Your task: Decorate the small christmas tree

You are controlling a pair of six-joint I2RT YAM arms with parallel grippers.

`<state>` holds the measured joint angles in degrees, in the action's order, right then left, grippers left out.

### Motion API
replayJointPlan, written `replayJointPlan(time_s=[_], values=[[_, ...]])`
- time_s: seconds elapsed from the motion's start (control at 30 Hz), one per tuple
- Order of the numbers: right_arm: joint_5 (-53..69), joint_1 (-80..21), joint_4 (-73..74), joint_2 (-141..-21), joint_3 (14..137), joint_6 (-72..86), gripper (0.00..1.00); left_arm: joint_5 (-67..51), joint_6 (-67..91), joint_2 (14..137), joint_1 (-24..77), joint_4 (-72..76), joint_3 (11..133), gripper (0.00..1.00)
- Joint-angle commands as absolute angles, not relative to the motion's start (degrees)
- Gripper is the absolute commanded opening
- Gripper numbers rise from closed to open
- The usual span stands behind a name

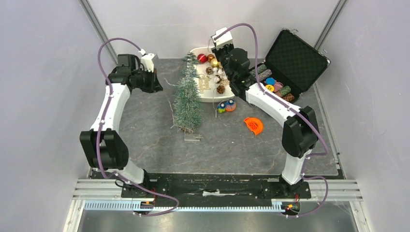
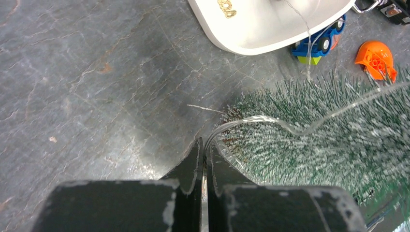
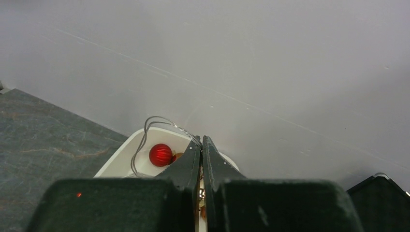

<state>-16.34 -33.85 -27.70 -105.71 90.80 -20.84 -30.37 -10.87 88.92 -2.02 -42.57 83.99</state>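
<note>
The small christmas tree (image 1: 187,99) is on the grey table just left of the white tray (image 1: 208,99), with its clear base (image 1: 192,137) nearest the arms. My left gripper (image 1: 156,86) is left of the tree's upper part. In the left wrist view that gripper (image 2: 205,145) is shut on a thin clear wire (image 2: 270,120) that runs across the frosted branches (image 2: 329,145). My right gripper (image 3: 201,141) is over the tray's far end (image 3: 121,154) and is shut on a loop of the same kind of wire (image 3: 145,133). A red bauble (image 3: 160,154) lies in the tray below it.
The tray holds red (image 1: 202,58), gold (image 1: 211,58) and brown ornaments. An open black case (image 1: 295,53) with coloured items stands at the back right. A small toy car (image 1: 226,106) and an orange piece (image 1: 254,125) lie right of the tree. Grey walls close in on the table.
</note>
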Motion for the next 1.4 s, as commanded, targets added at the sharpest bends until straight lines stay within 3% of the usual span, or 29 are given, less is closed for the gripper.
replayJointPlan(time_s=[0.0,0.07,0.17,0.27,0.77,1.0,1.37], values=[[-12.5,-33.7,-26.1,-106.6,94.4,-18.4,0.00,-30.8,-9.0,92.6,-0.7,-40.4,87.3,0.02],[-11.7,-33.7,-26.1,-108.1,96.0,-16.3,0.00,-30.6,-9.2,93.7,-0.7,-40.5,87.3,0.05],[-12.6,-33.8,-26.1,-109.6,97.5,-15.6,0.00,-31.1,-10.8,94.4,-0.7,-41.6,86.6,0.38],[-16.1,-33.6,-26.0,-109.9,97.5,-15.9,0.00,-31.8,-13.8,93.3,-0.7,-43.4,85.9,0.51],[-25.2,-31.7,-18.8,-118.1,110.1,-11.9,0.00,-39.6,-22.7,86.3,-0.8,-49.8,86.2,0.78],[-26.9,-28.9,-17.7,-115.0,104.8,-12.4,0.00,-40.1,-21.5,86.4,-0.8,-50.0,87.9,0.82],[-27.8,-25.4,-17.4,-100.3,87.2,-18.2,0.00,-41.2,-21.5,80.9,-0.8,-50.2,87.2,0.84]])
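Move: The tree I'm stringing stands about 11 cm to my left hand's right and 9 cm back, its middle near that hand's height. From the same hand the tray is some 22 cm ahead and 21 cm right, down on the table. From my right hand the tree is about 21 cm back and 12 cm left; the tray lies 9 cm ahead, 4 cm left, and the open case 25 cm right and level, both far below. With my left hand I dip the clear cord about 3 cm at the tree's left side, open the fingers nearly wide to let it go, then back off some 5 cm and rise 6 cm. My right hand keeps its pinch on the cord, eases forward above the tray, then swings right and down, each roughly 10 cm in all, towards the case, turning clockwise and tipping down. ##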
